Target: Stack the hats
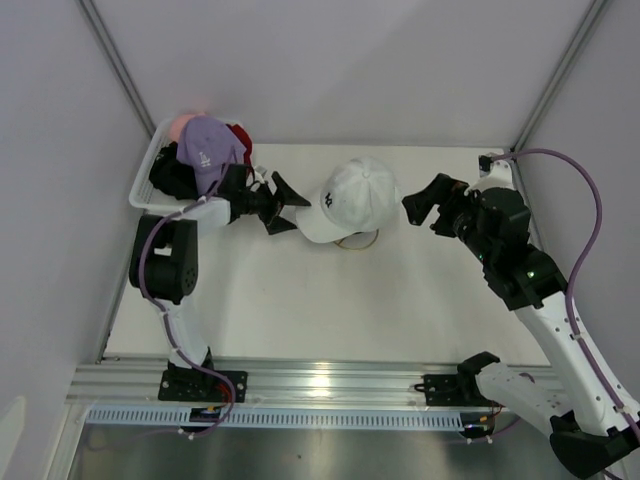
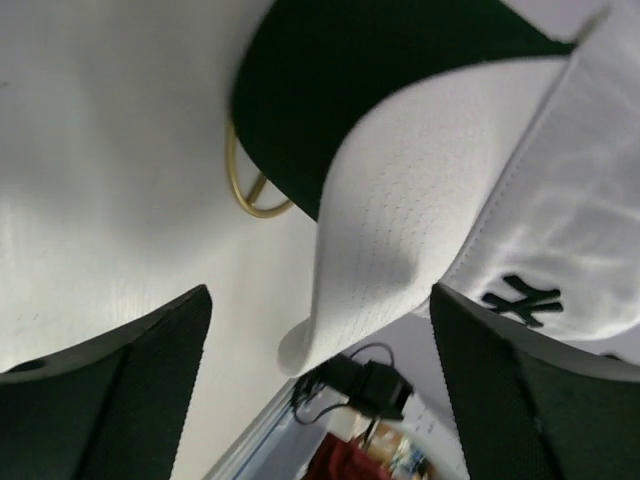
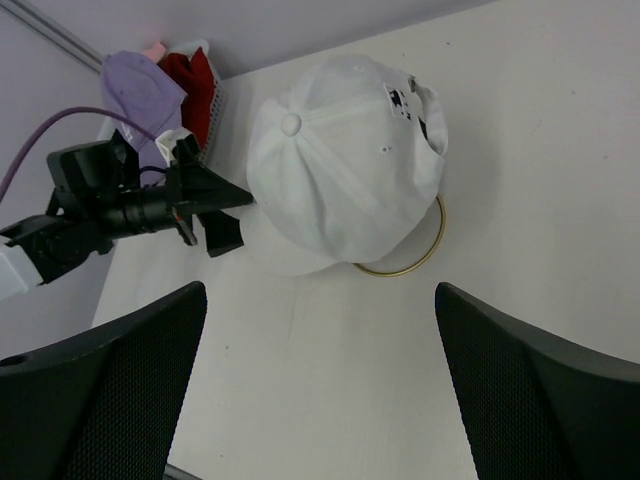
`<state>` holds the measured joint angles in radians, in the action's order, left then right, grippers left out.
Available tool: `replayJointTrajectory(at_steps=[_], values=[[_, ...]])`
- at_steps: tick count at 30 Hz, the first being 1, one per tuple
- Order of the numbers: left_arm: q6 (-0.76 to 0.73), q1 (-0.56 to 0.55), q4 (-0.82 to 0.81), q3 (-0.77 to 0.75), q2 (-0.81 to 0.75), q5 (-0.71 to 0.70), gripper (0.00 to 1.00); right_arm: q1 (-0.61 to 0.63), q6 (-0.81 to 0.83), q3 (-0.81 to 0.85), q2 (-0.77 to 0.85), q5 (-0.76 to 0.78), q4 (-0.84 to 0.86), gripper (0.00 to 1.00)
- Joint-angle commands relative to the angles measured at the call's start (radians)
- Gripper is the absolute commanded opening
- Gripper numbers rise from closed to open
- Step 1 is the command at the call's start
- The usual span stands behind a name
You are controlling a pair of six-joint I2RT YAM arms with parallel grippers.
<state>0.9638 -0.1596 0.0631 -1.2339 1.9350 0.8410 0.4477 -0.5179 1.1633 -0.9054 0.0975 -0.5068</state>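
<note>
A white cap (image 1: 352, 198) with a black front logo sits on a gold wire stand (image 1: 362, 241) at mid-table. In the left wrist view its brim (image 2: 380, 260) dips between my spread fingers without being clamped, and dark green fabric (image 2: 360, 80) shows beneath it. My left gripper (image 1: 293, 212) is open just left of the brim. My right gripper (image 1: 418, 212) hovers open to the right of the cap, holding nothing. More hats lie in the basket: lavender (image 1: 207, 150), pink (image 1: 181, 126), red (image 1: 239, 135) and black (image 1: 170, 180).
The white mesh basket (image 1: 143, 185) stands at the back left corner against the wall. The stand's gold ring (image 3: 420, 252) rests on the white table. Walls close in left, right and back. A metal rail (image 1: 320, 380) runs along the near edge.
</note>
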Motion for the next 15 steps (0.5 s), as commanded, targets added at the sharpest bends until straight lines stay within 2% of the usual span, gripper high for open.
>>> replayJointTrajectory(at_steps=[1,2,7,11,15], values=[[-0.167,0.028,0.227,-0.073,-0.126,-0.172,0.96,-0.004,0.068,0.07,-0.026,0.004,-0.015,1.0],[-0.183,0.034,0.28,-0.106,-0.14,-0.189,0.99,-0.003,0.085,0.078,-0.039,0.005,-0.018,1.0],[-0.33,0.045,0.496,-0.206,-0.229,-0.31,1.0,-0.004,0.116,0.117,-0.075,0.018,-0.027,1.0],[-0.436,0.045,0.647,-0.321,-0.348,-0.475,0.99,-0.006,0.15,0.151,-0.108,0.028,-0.036,1.0],[-0.575,0.045,0.736,-0.346,-0.499,-0.64,1.0,-0.017,0.151,0.19,-0.145,0.087,-0.042,1.0]])
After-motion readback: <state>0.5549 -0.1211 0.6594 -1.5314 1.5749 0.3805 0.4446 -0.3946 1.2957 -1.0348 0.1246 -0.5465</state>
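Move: The left hand is open by the tip of the white hat's brim. The purple hat, its next one, lies in the basket about 15 cm ahead, 20 cm to its left and at nearly its height, with the red hat some 20 cm ahead and 12 cm left. The white hat's middle, on the stand, is about 14 cm right, 1 cm back and 5 cm up. From the right hand, the purple hat is roughly 27 cm ahead, 48 cm left and 23 cm lower. The left hand, its fingers already mostly open, spreads them fully and backs off the white hat's brim, first level to its left for some 3 cm, then climbing steeply while still going left, about 14 cm up and 9 cm left in all. As it clears the hat the wrist swings by some 35 degrees so that the fingers point more forward and more steeply down, while the empty right hand, kept open, eases forward a couple of centimetres. ##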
